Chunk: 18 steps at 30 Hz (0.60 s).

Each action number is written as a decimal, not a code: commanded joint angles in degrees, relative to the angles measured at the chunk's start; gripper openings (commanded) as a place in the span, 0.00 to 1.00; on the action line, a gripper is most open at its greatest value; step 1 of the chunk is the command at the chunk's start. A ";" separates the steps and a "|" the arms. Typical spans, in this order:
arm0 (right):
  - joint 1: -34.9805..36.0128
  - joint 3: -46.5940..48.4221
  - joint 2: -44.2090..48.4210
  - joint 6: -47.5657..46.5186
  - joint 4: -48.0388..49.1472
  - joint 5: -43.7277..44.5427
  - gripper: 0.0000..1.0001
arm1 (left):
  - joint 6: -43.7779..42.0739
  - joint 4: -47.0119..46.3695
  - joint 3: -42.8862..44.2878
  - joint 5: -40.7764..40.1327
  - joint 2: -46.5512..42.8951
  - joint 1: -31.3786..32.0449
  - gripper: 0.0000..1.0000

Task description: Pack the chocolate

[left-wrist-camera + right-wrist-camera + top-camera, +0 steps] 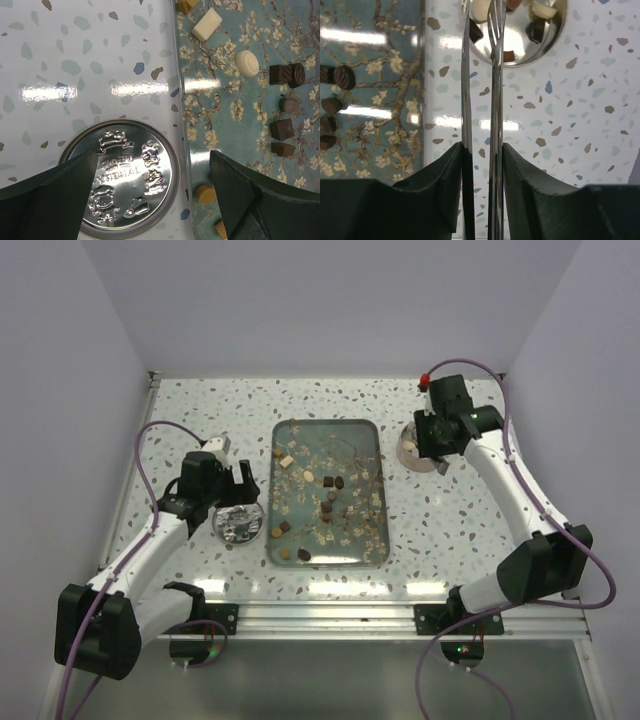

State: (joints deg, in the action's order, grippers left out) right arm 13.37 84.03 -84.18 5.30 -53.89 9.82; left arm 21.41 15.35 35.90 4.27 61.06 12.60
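Observation:
Several chocolate pieces [330, 495], dark brown, cream and tan, lie scattered on a floral tray [370, 435]. My right gripper [482, 150] is shut on a pair of metal tongs [495, 85]. The tongs' blades stand slightly apart, with their tips over a round silver tin [530, 50] that holds several chocolates [476, 31]. In the top view this gripper [437, 443] hangs over the tin [408, 450], right of the tray. My left gripper [152, 155] is open above an embossed silver lid [125, 185], beside the tray's left edge, with a tan chocolate [205, 193] close to its right finger.
Pale flowers are printed on the tray among the pieces. The lid [240, 525] lies on the speckled table left of the tray. White walls close the table in on the left, right and back. A metal rail runs along the near edge.

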 commanded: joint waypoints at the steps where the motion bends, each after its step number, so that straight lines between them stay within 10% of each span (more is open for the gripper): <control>1: 6.64 -1.14 2.44 2.16 0.27 -1.65 0.38 | -1.37 -2.17 1.54 0.47 -0.06 -0.29 1.00; 18: 28.82 -2.38 -5.20 13.07 2.82 0.98 0.40 | -1.19 -1.82 1.45 0.21 -0.32 -0.21 1.00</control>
State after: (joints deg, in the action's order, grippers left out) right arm 41.15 81.06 -88.58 16.60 -52.66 8.51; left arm 21.43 15.40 35.90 4.27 61.10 12.60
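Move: The right hand holds the tongs, and the dark shell chocolate in the tray lies about 19 cm to its left, level with it fore and aft and roughly 20 cm below. The dark square chocolate sits some 3 cm left of the shell, the small round brown one about 3 cm back and 2 cm left of it, and the cup is 8 cm ahead of the hand and 2 cm right. From the idle left hand the shell lies 20 cm to the right, about 5 cm ahead. The right hand keeps its grip on the tongs and swings them away from the cup, sweeping about 17 cm left and some 7 cm back over the tray's right edge towards the dark shell chocolate. As it goes it turns about 20 degrees counter-clockwise and sinks some 4 cm, most of it in the last part as the sideways travel dies out, so that the tong tips come above the shell, still short of gripping it. ##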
